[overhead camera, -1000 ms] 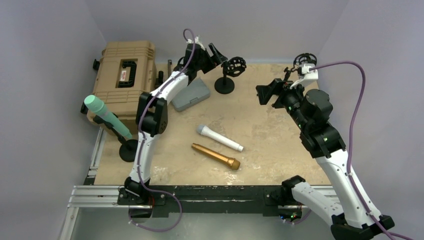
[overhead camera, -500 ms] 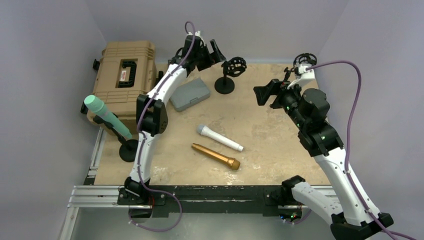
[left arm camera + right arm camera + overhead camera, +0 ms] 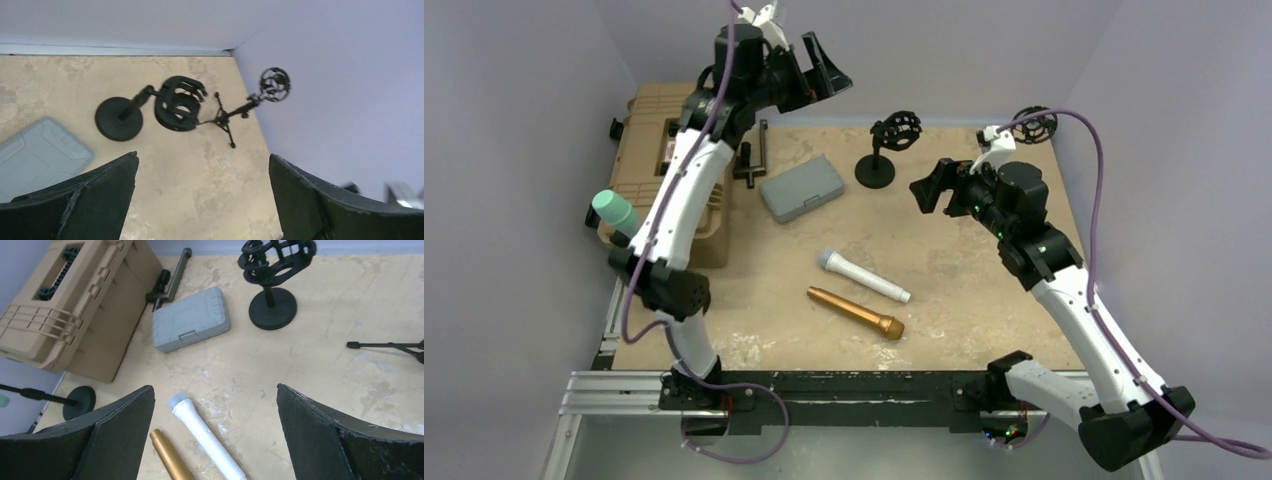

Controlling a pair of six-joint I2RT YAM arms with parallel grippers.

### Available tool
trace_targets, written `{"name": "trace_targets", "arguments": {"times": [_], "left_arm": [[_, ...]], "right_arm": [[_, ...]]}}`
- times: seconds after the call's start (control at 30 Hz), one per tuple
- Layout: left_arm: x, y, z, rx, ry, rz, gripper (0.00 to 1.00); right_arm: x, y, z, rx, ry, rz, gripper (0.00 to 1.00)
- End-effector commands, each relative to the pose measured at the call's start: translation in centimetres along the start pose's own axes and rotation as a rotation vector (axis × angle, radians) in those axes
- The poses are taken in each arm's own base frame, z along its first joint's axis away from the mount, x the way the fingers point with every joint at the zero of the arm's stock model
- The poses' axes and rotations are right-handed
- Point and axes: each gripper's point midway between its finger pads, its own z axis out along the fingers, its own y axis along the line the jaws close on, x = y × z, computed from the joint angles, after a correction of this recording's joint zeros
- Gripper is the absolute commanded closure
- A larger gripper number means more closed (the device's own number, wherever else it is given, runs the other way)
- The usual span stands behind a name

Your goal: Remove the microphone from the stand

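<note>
A mint-green microphone sits tilted in a black stand at the table's left edge, its lower part hidden behind my left arm. Only the stand's round base, its black arm and a sliver of green show in the right wrist view. My left gripper is open and empty, raised high over the back left, far from that microphone; in its wrist view it looks on the shock-mount stand, the tripod stand and the grey case. My right gripper is open and empty over the middle right, above a white microphone.
The white microphone and a gold one lie on the table. An empty shock-mount stand and a tripod stand are at the back. A grey case lies beside a tan hard case.
My left arm has swung up and to the left, lifting its open gripper away from the shock-mount stand. My right gripper has moved a little left. The microphones have not moved.
</note>
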Motion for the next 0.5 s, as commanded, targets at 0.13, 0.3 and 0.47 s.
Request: {"name": "trace_targets", "arguments": {"times": [0.13, 0.3, 0.47], "left_arm": [[3.3, -6.5, -13.1, 0.142, 0.009, 0.118, 0.00], [5.7, -4.2, -20.5, 0.056, -0.049, 0.175, 0.01], [7.0, -3.3, -29.1, 0.016, -0.157, 0.256, 0.00]], "right_arm": [[1.6, 3.9, 2.2, -0.219, 0.043, 0.024, 0.09], [4.2, 8.8, 3.7, -0.327, 0.097, -0.010, 0.08], [7.9, 17.3, 4.4, -0.529, 0.124, -0.048, 0.04]]}}
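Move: The teal microphone, still on its stand, lies about 48 cm left of the right hand, 4 cm back and 11 cm lower. From the left hand it is some 20 cm back, 30 cm left and 18 cm lower. About 32 cm below the right hand, the white microphone lies 10 cm left and nearly level, the gold one 11 cm left and 7 cm back. The emptied middle stand is roughly 10 cm ahead and 11 cm right of the left hand, 25 cm lower. Leftward and speeding up, the empty, open right hand sweeps some 13 cm in over the white microphone towards the teal one, sinking about 5 cm and swinging some 25 degrees counter-clockwise. Meanwhile the left hand, also open and empty, draws fast back about 23 cm, away from the middle stand, drifting 8 cm left; it rises a little, then levels off above the grey box. ##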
